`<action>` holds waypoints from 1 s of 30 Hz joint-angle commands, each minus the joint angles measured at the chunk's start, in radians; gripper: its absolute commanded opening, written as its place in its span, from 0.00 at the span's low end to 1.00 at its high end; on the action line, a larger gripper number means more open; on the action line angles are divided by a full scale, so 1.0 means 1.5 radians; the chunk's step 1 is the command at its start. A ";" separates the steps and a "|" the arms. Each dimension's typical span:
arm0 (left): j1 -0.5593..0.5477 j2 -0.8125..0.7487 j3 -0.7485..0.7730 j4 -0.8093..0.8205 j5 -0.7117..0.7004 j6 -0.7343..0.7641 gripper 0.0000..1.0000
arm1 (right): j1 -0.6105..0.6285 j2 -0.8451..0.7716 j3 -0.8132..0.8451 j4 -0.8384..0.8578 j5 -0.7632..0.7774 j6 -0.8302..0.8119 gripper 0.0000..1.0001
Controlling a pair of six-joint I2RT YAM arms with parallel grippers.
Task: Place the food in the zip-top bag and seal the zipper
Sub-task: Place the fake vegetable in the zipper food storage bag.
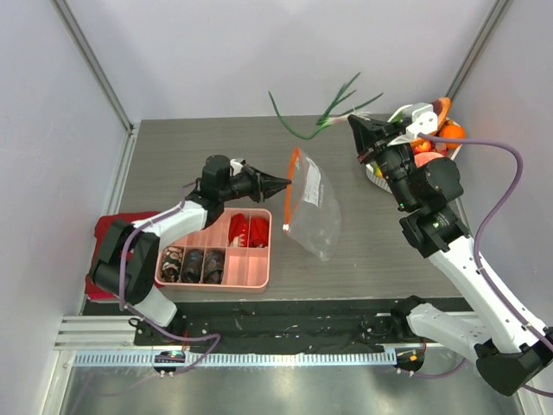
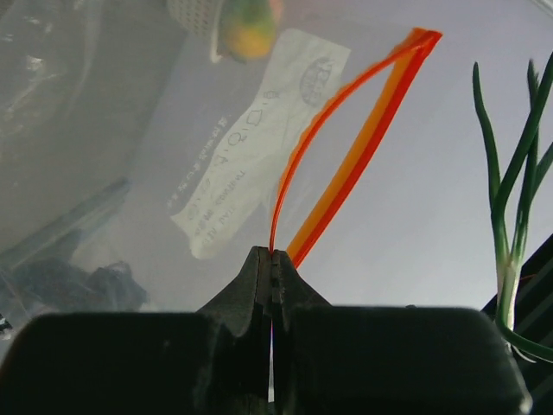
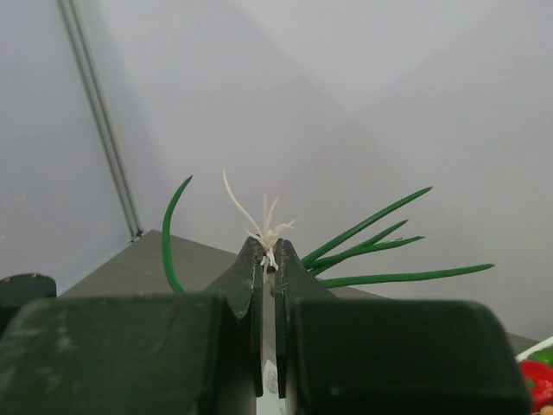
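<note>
My left gripper is shut on one lip of the zip-top bag. It holds the clear bag up off the table. The orange-red zipper gapes, its two strips apart in a narrow loop. My right gripper is shut on the white root end of a toy green onion, raised at the back right, up and right of the bag's mouth. The onion's leaves fan out to the left, above the bag's mouth. More food lies in the basket behind the right arm.
A white basket stands at the right, mostly hidden by the right arm. A pink compartment tray with dark lumps and red crinkled pieces sits under the left arm. A red cloth lies at the table's left edge.
</note>
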 commanded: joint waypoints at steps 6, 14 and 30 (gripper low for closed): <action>0.030 -0.116 0.099 -0.279 0.046 0.187 0.00 | 0.066 0.001 0.045 -0.008 -0.049 -0.054 0.01; 0.016 -0.136 0.121 -0.408 -0.012 0.219 0.00 | 0.199 -0.012 -0.010 0.010 0.093 -0.101 0.01; -0.002 -0.135 0.137 -0.453 -0.033 0.223 0.00 | 0.340 -0.057 -0.126 -0.027 0.088 -0.302 0.01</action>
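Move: The right hand holds the fake green onion by its root end, well above the bag. The bag mouth it is bound for lies about 13 cm to its left, 3 cm ahead and some 22 cm lower. The food basket is roughly 22 cm ahead, 17 cm right and 40 cm below it. From the left hand, which pinches the bag's orange rim, the onion's middle is level ahead, some 9 cm right and 24 cm above; the pink tray's middle is 20 cm left, 5 cm back and 18 cm below. Leftward first, easing back, then steeply down too, the right hand carries the onion towards the bag mouth, about 11 cm left and 9 cm lower in all, swinging counter-clockwise and rolling its left side down some 20 degrees. The left hand keeps its pinch on the rim, lifts about 5 cm and sinks most of that again while drawing slightly back and left, its own left side rolling up. ##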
